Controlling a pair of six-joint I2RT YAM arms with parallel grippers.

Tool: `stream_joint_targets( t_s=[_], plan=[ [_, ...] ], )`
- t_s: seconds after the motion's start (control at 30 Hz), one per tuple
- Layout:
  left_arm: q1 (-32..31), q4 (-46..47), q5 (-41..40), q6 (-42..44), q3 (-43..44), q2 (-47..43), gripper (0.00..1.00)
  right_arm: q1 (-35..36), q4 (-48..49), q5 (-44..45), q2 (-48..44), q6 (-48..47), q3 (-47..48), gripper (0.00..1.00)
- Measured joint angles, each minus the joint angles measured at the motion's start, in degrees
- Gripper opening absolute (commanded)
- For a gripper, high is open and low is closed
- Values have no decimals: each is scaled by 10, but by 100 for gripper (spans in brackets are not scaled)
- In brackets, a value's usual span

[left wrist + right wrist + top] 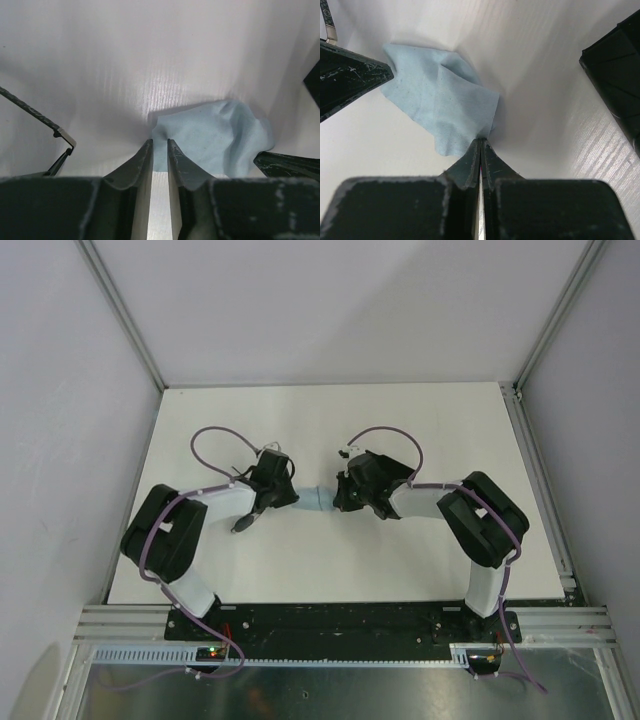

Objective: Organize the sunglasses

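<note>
A light blue cloth [312, 498] lies crumpled on the white table between my two grippers. My right gripper [481, 141] is shut on one corner of the cloth [440, 95]. My left gripper [160, 142] stands at the opposite edge of the cloth [215, 135], its jaws a narrow gap apart with the cloth's edge between the tips. Of the sunglasses, a thin black temple arm [30, 112], its hinge and part of the front frame show, to the left of that gripper. In the top view a dark piece of the sunglasses [243, 523] shows under the left arm.
A black box-like case [615, 65] sits right of the right gripper, close to it. The left gripper's finger [350, 80] shows beyond the cloth in the right wrist view. Grey walls and metal rails [540, 490] enclose the white table [330, 420].
</note>
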Motion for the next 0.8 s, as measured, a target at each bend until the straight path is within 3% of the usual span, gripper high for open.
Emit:
stream_joint_targets(
  t_s=[0.27, 0.53, 0.8],
  plan=[
    [-2, 9, 16, -1, 0, 7, 1, 0, -3, 0, -1, 0, 0, 2],
    [-2, 9, 26, -1, -9, -3, 0, 0, -29, 6, -13, 0, 0, 17],
    [-6, -22, 67, -7, -46, -67, 0, 5, -62, 14, -45, 0, -2, 30]
  ],
)
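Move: Between the two hands lies the blue cloth: its middle is about 4 cm to the right of the left hand, 1 cm ahead and 1 cm below, its left corner already between those open fingertips. From the right hand, shut on its right edge, that middle is about 4 cm left and 1 cm ahead. The sunglasses lie some 9 cm left of the left hand and 1 cm back; the black case is about 12 cm right of the right hand and 8 cm ahead. Closing fully on the cloth's left corner, the left fingers pinch it while the right fingers still hold the right edge; then the left hand pulls the corner back towards the base by about 3.5 cm, rising 1 cm near the end. Meanwhile the right fingers open about a quarter, let go of the edge, and the right hand lifts about 1.5 cm, easing slightly back and right. ##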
